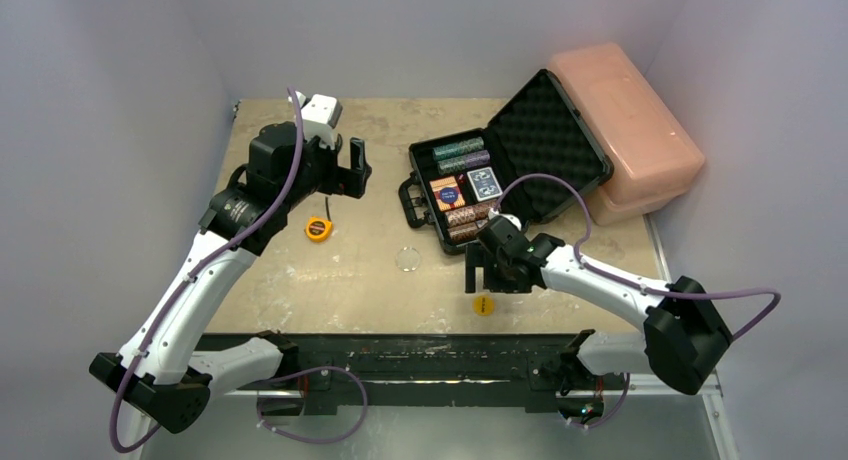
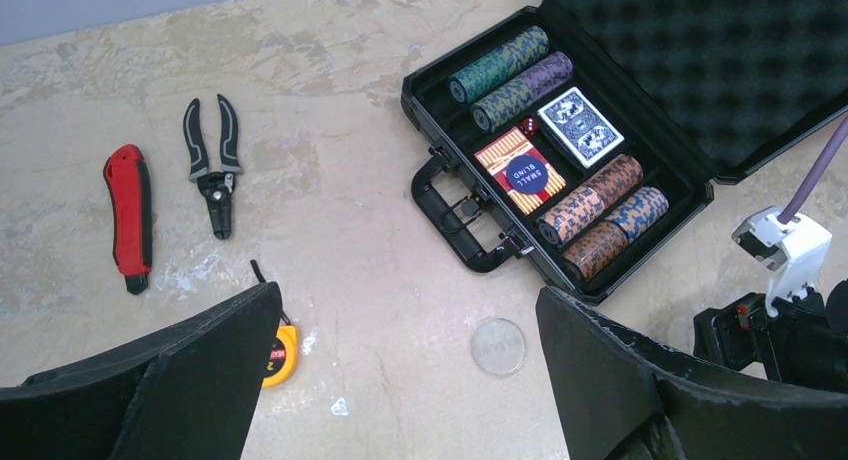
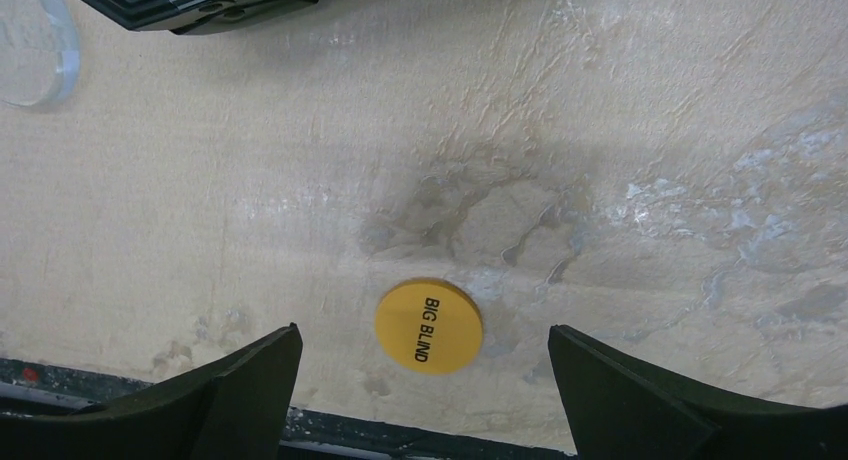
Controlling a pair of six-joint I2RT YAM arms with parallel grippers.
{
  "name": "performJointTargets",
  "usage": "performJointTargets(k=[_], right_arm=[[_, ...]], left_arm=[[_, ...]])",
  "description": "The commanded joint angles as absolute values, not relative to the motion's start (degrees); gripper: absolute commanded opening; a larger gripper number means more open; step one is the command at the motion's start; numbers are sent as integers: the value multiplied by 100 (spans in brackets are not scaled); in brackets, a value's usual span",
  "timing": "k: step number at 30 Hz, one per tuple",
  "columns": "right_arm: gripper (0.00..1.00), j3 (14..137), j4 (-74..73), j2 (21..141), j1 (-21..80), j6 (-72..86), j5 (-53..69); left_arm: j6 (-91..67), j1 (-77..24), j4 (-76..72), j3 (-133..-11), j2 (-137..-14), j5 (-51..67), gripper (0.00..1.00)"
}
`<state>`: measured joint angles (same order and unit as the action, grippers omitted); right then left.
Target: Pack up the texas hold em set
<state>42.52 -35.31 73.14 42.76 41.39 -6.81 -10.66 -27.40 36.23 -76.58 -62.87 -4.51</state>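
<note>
The black briefcase (image 1: pixel 455 242) lies open at the table's back right, its foam lid (image 1: pixel 545 140) up. In the left wrist view the case (image 2: pixel 455 215) holds chip stacks (image 2: pixel 600 205), a blue deck (image 2: pixel 580 125), a red deck with a blue button (image 2: pixel 522 170) on it, and a red die (image 2: pixel 525 128). A clear round button (image 1: pixel 408 258) lies on the table in front of the case. A yellow "BIG BLIND" button (image 3: pixel 428 327) lies near the front edge. My right gripper (image 3: pixel 425 332) is open and straddles it from above. My left gripper (image 2: pixel 408 292) is open, empty and held high.
A pink plastic box (image 1: pixel 625 130) stands behind the case lid. A yellow tape measure (image 1: pixel 319 228) lies left of centre. Black pliers (image 2: pixel 212 165) and a red utility knife (image 2: pixel 128 215) lie at the far left. The table's dark front edge (image 3: pixel 400 445) is just below the yellow button.
</note>
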Motion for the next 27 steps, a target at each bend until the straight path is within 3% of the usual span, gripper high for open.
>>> performJointTargets(k=[1, 8, 27], right_arm=[[99, 4287, -3508, 7309, 4347, 4466, -773], [97, 4386, -3683, 7521, 4490, 4545, -891], [74, 4472, -3658, 8261, 4919, 4716, -1163]], left_arm=[[-940, -2725, 3590, -7812, -6271, -469, 100], [-943, -2724, 3597, -7813, -6267, -495, 100], [-950, -2720, 3611, -7833, -6267, -449, 100]])
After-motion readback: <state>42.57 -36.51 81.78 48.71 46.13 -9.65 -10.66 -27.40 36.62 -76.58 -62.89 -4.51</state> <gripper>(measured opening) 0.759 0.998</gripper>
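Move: The yellow Big Blind button lies about 5 cm below the right hand and some 3 cm back from it, with no clear offset to either side. The clear disc is about 6 cm ahead of this hand and 15 cm to its left; the middle of the open case is about 19 cm ahead and 3 cm left. From the left hand the button is roughly 15 cm back, 25 cm right and 33 cm below. Onto the yellow Big Blind button the right hand sinks about 3.5 cm while drawing back some 2.5 cm, its wide-open fingers coming down on either side of the button and closing by about a quarter. The wrist tilts slightly, bringing the fingers nearer to straight down. No touch on the button can be seen yet. ##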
